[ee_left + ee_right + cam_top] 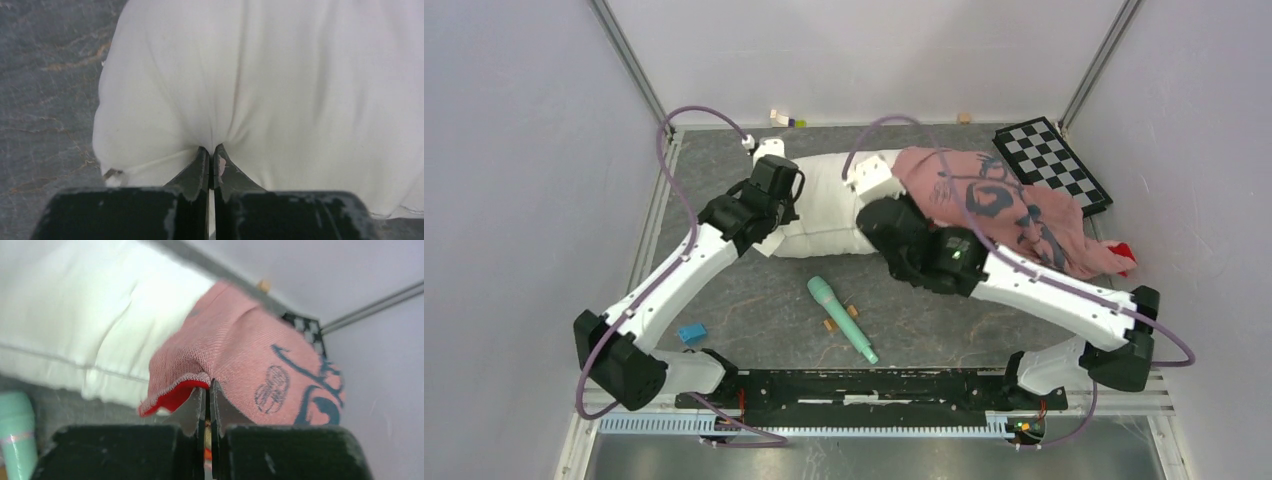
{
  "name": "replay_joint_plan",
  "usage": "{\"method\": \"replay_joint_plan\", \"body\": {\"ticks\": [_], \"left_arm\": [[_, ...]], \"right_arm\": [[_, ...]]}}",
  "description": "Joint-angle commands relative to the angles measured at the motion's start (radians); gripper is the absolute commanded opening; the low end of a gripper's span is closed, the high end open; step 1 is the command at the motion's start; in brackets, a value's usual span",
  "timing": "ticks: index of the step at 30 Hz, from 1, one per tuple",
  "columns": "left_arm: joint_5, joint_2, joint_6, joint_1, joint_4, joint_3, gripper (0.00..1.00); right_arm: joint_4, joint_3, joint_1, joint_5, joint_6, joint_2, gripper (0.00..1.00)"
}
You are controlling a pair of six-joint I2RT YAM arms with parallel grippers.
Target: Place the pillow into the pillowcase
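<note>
The white pillow (824,205) lies at the back of the table, and its right end meets the pinkish-red pillowcase (1014,205) with dark brush marks. My left gripper (796,195) is shut on a pinch of pillow fabric near its left end. In the left wrist view the gripper (211,150) has puckered the pillow (260,75) at its tips. My right gripper (886,205) is shut on the pillowcase's open hem. In the right wrist view the gripper (207,385) grips the pillowcase (250,355) where its red inner side shows, with the pillow (75,315) to the left.
A teal microphone-shaped toy (841,318) lies mid-table with small wooden bits beside it. A blue block (691,333) sits by the left arm's base. A checkerboard (1052,163) lies at the back right, and small blocks (782,119) rest along the back wall.
</note>
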Motion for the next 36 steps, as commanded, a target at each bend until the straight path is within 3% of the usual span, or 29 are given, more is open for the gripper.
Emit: {"method": "replay_joint_plan", "body": {"ticks": [1,4,7,8,9,11,15,17,20,21,22,28,30,33,36], "left_arm": [[0.119,-0.091,0.11,-0.035,-0.066,0.178,0.03],[0.244,-0.062,0.109,-0.036,-0.126,0.302,0.07],[0.256,0.001,0.082,-0.03,-0.175,0.41,0.27],[0.252,0.025,0.076,-0.015,-0.178,0.434,0.37],[0.258,0.062,0.057,0.013,-0.18,0.453,0.41],[0.31,0.13,0.032,0.079,-0.126,0.466,0.4],[0.43,0.272,-0.012,0.171,-0.029,0.524,0.38],[0.39,0.307,-0.01,0.175,-0.062,0.578,0.54],[0.304,0.223,-0.021,0.183,-0.062,0.524,0.91],[0.273,0.19,-0.021,0.192,-0.062,0.493,0.99],[0.243,0.153,-0.031,0.207,-0.065,0.45,1.0],[0.224,-0.009,-0.106,0.341,0.008,0.137,1.0],[0.265,-0.005,-0.11,0.371,0.041,0.064,1.0],[0.374,0.039,-0.117,0.421,0.142,-0.007,1.0],[0.483,0.106,-0.129,0.444,0.228,-0.016,1.0]], "right_arm": [[0.003,0.41,-0.002,-0.107,-0.217,0.021,0.0],[-0.066,0.661,-0.135,-0.347,-0.231,0.121,0.0],[-0.077,0.775,-0.351,-0.572,-0.195,0.218,0.0],[-0.068,0.78,-0.407,-0.586,-0.187,0.26,0.0],[-0.056,0.772,-0.452,-0.622,-0.17,0.303,0.0],[-0.011,0.713,-0.544,-0.726,-0.111,0.375,0.0],[0.163,0.538,-0.682,-0.783,-0.015,0.485,0.0],[0.16,0.56,-0.736,-0.806,0.018,0.565,0.0],[0.149,0.61,-0.777,-0.815,0.015,0.62,0.0],[0.146,0.627,-0.784,-0.824,0.014,0.621,0.03],[0.138,0.646,-0.787,-0.827,0.014,0.623,0.1],[0.029,0.814,-0.782,-0.799,0.013,0.588,0.7],[0.024,0.801,-0.775,-0.776,0.01,0.529,0.81],[0.0,0.748,-0.756,-0.744,0.011,0.434,0.85],[-0.016,0.573,-0.705,-0.7,0.024,0.309,0.82]]}}
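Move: The right hand holds the pillowcase's near edge aloft; the far-side spot it is taken to, beside the small wooden block, is about 28 cm ahead and 8 cm right, some 26 cm lower. The pillow's middle is roughly 11 cm ahead and 12 cm left of this hand, the block about 31 cm ahead and 10 cm right. The left hand grips the pillow's left end, its middle some 5 cm ahead, 10 cm right and 9 cm below. Still pinching the pillowcase edge, the right hand swings up nearly 20 cm, then throws far forward and down past its starting height, about 28 cm out and slightly right to the far side beyond the pillow, where it opens, lets go and rises, easing back a little. The left hand whips the pillow's left end up about 13 cm, then pushes forward and down, opening wide to let go before it draws back and left and sinks over that end, fingers open. ##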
